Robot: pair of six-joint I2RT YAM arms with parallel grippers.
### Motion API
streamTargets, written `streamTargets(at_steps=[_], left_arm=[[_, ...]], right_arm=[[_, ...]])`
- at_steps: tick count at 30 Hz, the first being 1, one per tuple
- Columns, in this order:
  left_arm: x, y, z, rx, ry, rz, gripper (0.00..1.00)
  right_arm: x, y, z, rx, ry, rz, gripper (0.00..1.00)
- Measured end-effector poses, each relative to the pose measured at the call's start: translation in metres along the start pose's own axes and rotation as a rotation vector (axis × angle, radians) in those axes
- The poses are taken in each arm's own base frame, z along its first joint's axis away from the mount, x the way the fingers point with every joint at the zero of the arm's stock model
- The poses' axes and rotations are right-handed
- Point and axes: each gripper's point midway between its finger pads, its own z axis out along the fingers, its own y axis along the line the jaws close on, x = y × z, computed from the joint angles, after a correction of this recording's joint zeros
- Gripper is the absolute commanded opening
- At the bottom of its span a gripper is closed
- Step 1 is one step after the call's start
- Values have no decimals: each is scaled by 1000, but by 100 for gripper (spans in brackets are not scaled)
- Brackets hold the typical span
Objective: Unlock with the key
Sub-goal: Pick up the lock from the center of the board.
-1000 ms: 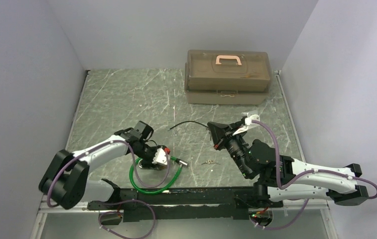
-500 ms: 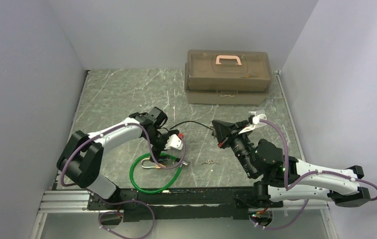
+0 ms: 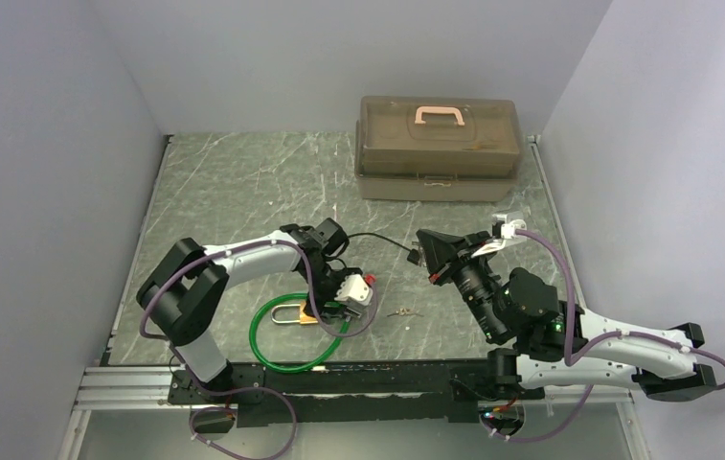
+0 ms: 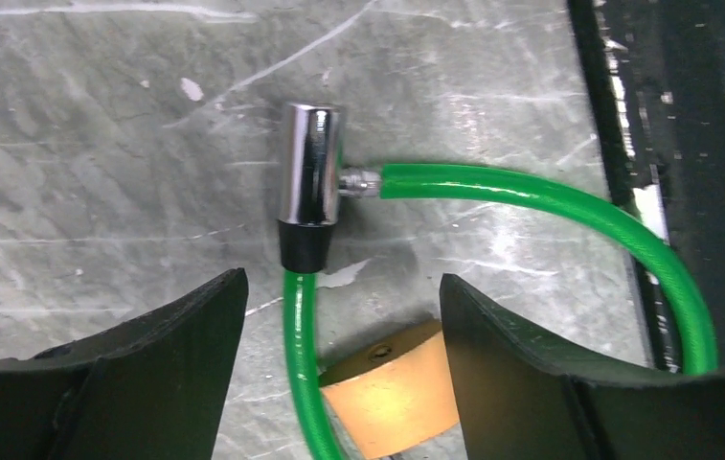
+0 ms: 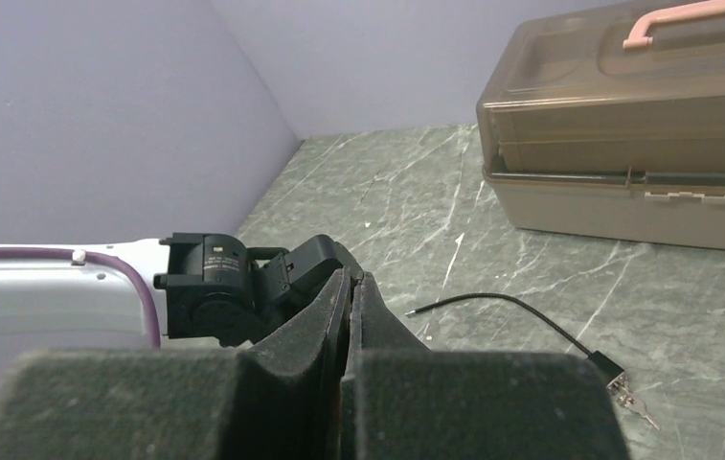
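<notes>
The brass padlock [image 3: 299,316] lies flat on the table, inside a green cable loop [image 3: 293,353]. My left gripper [image 3: 331,309] hovers partly over it, open. In the left wrist view its fingers [image 4: 176,345] stand wide on either side of the green cable [image 4: 550,192] and the padlock's keyhole end [image 4: 396,388], touching neither. The cable's chrome end piece [image 4: 310,177] lies just ahead. The key [image 3: 399,312], in a tiny silver bunch, lies on the table between the two arms, held by nothing. My right gripper [image 3: 425,251] is raised, shut and empty [image 5: 351,280].
A brown toolbox [image 3: 438,149] with a pink handle stands at the back. A thin black cable [image 3: 373,237] lies mid-table, with small silvery bits by its plug [image 5: 607,366]. A black rail [image 3: 339,379] runs along the near edge. Walls close in left and right.
My left gripper opened and moved right, still partly over the padlock, which lies inside the green loop. The right arm shifted slightly right, still shut.
</notes>
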Motion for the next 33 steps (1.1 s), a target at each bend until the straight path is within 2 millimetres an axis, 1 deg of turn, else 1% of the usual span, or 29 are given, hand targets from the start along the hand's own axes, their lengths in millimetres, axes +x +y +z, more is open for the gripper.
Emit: streamTargets(at_steps=[5,7,11,13,14,17,19,20,25,27,29,30,32,33], left_arm=[[0,12,5,-51,45,13,58],[-1,14,9,-63,68,26,54],[-2,17,18,-75,117,56,49],[-2,18,20,-89,146,65,42],[-2,18,20,-94,159,67,37],[-3,18,21,-105,183,80,15],[-3,17,21,-116,191,85,1],[-2,17,21,-125,189,83,0],[0,17,14,-171,204,81,0],[1,17,4,-197,217,67,0],[-5,19,-14,-242,214,56,0],[-12,21,-29,-276,204,53,0],[-38,31,-65,-381,149,74,0],[-59,35,-92,-464,99,100,0]], right_arm=[[0,-1,-1,1,2,0,0],[0,-2,-1,2,4,1,0],[-2,-5,-4,2,4,5,0],[-3,-6,-5,2,3,6,0],[-3,-6,-5,3,3,5,0],[-6,-9,-7,4,-2,11,0],[-8,-11,-8,6,-6,17,0],[-10,-12,-9,6,-9,20,0],[-10,-12,-9,8,-9,6,0],[-9,-12,-8,8,-8,-11,0],[-8,-12,-8,8,-8,-23,0],[-9,-12,-7,6,-8,-29,0],[-12,-10,-7,3,-11,-34,0],[-14,-8,-6,0,-12,-36,0]])
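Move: The green lock's chrome head lies on the board just past the left hand's open fingers, roughly 4 cm to its right, 1 cm ahead and 2 cm below. The brass padlock is about 5 cm left and 1 cm back, 2 cm down; loose keys lie some 14 cm right and 1 cm ahead, 3 cm down. From the idle right hand, the green lock's head is about 11 cm left, level fore-and-aft, 35 cm below. Left hand eases right and down 2 cm, pinches the green lock's black collar, then lifts it about 12 cm. ##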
